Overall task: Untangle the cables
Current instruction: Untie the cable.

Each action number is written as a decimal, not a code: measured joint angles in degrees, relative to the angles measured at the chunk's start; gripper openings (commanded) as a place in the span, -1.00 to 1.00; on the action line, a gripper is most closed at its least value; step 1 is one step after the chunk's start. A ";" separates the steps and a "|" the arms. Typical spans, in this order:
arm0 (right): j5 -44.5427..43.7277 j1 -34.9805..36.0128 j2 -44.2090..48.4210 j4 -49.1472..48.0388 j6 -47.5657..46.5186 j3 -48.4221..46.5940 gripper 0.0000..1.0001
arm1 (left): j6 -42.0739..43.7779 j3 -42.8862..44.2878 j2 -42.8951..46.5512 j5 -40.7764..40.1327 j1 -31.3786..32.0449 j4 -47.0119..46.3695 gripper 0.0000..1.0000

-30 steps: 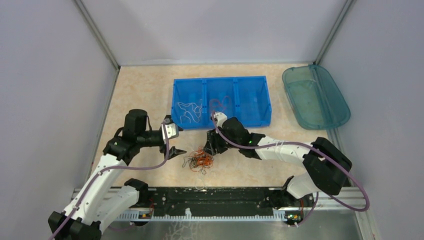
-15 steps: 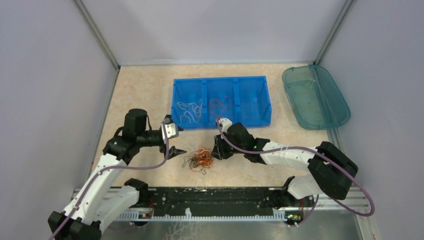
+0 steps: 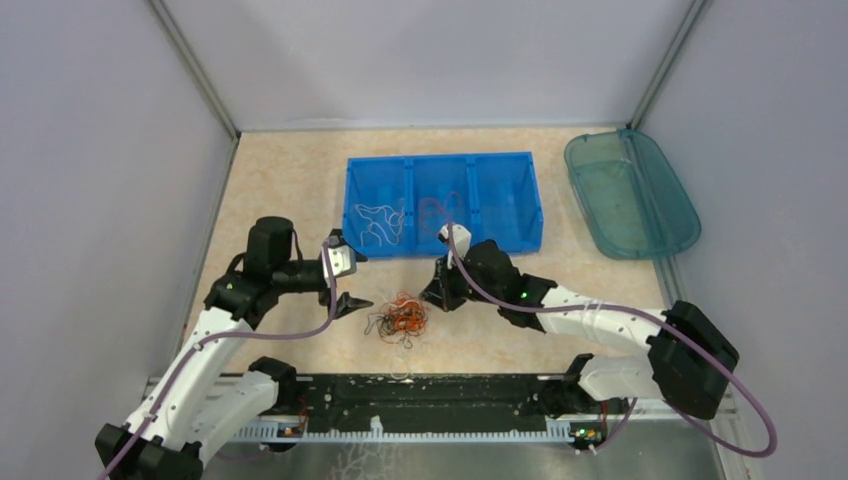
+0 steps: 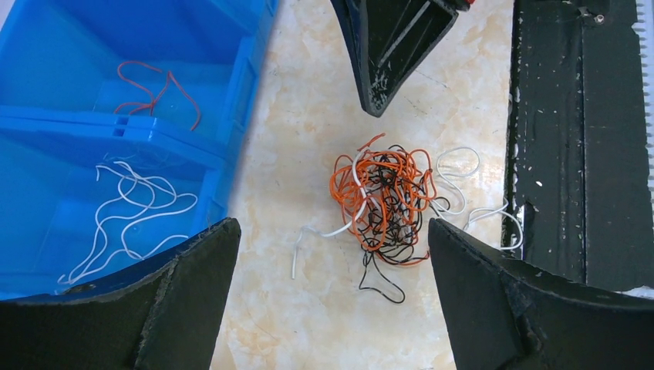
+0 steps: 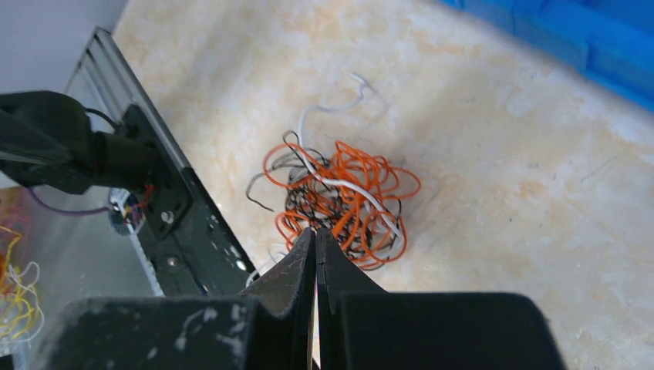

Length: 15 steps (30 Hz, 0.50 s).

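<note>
The cables [image 3: 398, 318] lie as one small tangle of orange, black and white wires on the beige tabletop between the two arms. The left wrist view shows the cables [image 4: 385, 200] just ahead of my left gripper [image 4: 332, 231], which is open wide with nothing between its fingers. My left gripper [image 3: 345, 272] sits just left of the pile. My right gripper [image 3: 437, 295] is on the pile's right, and its shut tip [image 4: 375, 108] stops short of the wires. Over the cables [image 5: 339, 200] my right gripper [image 5: 315, 231] shows jaws pressed together, no wire visibly between them.
A blue three-compartment bin [image 3: 443, 160] stands behind the pile, with white wires [image 3: 375, 222] in its left compartment and red wires [image 3: 440, 207] in the middle one. A teal tray [image 3: 645, 240] sits far right. A black rail [image 3: 420, 395] runs along the near edge.
My right gripper has shut from partly open, and its arm has swung a little to the right. The left arm and the tangle have stayed put.
</note>
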<state>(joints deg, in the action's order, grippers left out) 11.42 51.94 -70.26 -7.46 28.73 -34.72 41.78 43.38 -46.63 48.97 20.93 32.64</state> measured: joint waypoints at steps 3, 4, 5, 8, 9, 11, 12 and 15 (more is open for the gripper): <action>-0.59 -0.02 1.79 0.59 -0.37 -1.03 -0.09 | -0.20 0.02 0.00 0.35 0.00 0.02 0.93; -0.87 -0.04 1.77 0.76 -0.83 -1.38 -0.03 | -0.26 0.02 0.00 0.59 0.00 0.07 0.93; -1.09 -0.11 1.53 0.92 -0.98 -1.51 0.01 | -0.37 0.04 0.00 0.83 0.00 0.13 0.93; -1.25 -0.22 -1.05 2.23 -2.03 -2.14 0.04 | -0.68 0.09 -0.02 1.60 0.00 0.17 0.93; -1.25 -0.22 -1.95 2.60 -2.16 -2.14 0.04 | -0.70 0.09 -0.09 1.68 0.00 0.17 0.94; -1.20 -0.28 -3.58 3.26 -2.14 -2.12 0.00 | -0.70 0.09 -0.33 1.81 0.00 0.15 0.95; -1.11 -0.33 -4.20 3.28 -2.12 -2.12 -0.03 | -0.68 0.09 -0.48 1.84 0.00 0.15 0.95; -0.37 -0.35 -5.31 2.82 -1.99 -2.10 -0.19 | -0.63 0.09 -0.68 1.84 0.00 0.17 0.96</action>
<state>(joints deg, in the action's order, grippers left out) 11.05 51.59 -75.57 -4.64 26.74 -36.82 41.15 43.46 -47.31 50.81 20.93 32.82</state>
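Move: The tangled cables lie about 5 cm left of the shut right fingers, roughly 1 cm farther out and some 8 cm below. Their loose white end is about 9 cm left and 4 cm ahead of that hand; the blue box's middle is some 22 cm ahead and 3 cm right. From the waiting left hand the tangle is about 8 cm right, level fore and aft, and 16 cm below. The right hand rises 1.5 cm while its shut fingers open about halfway, then sinks some 4 cm towards the tangle. ##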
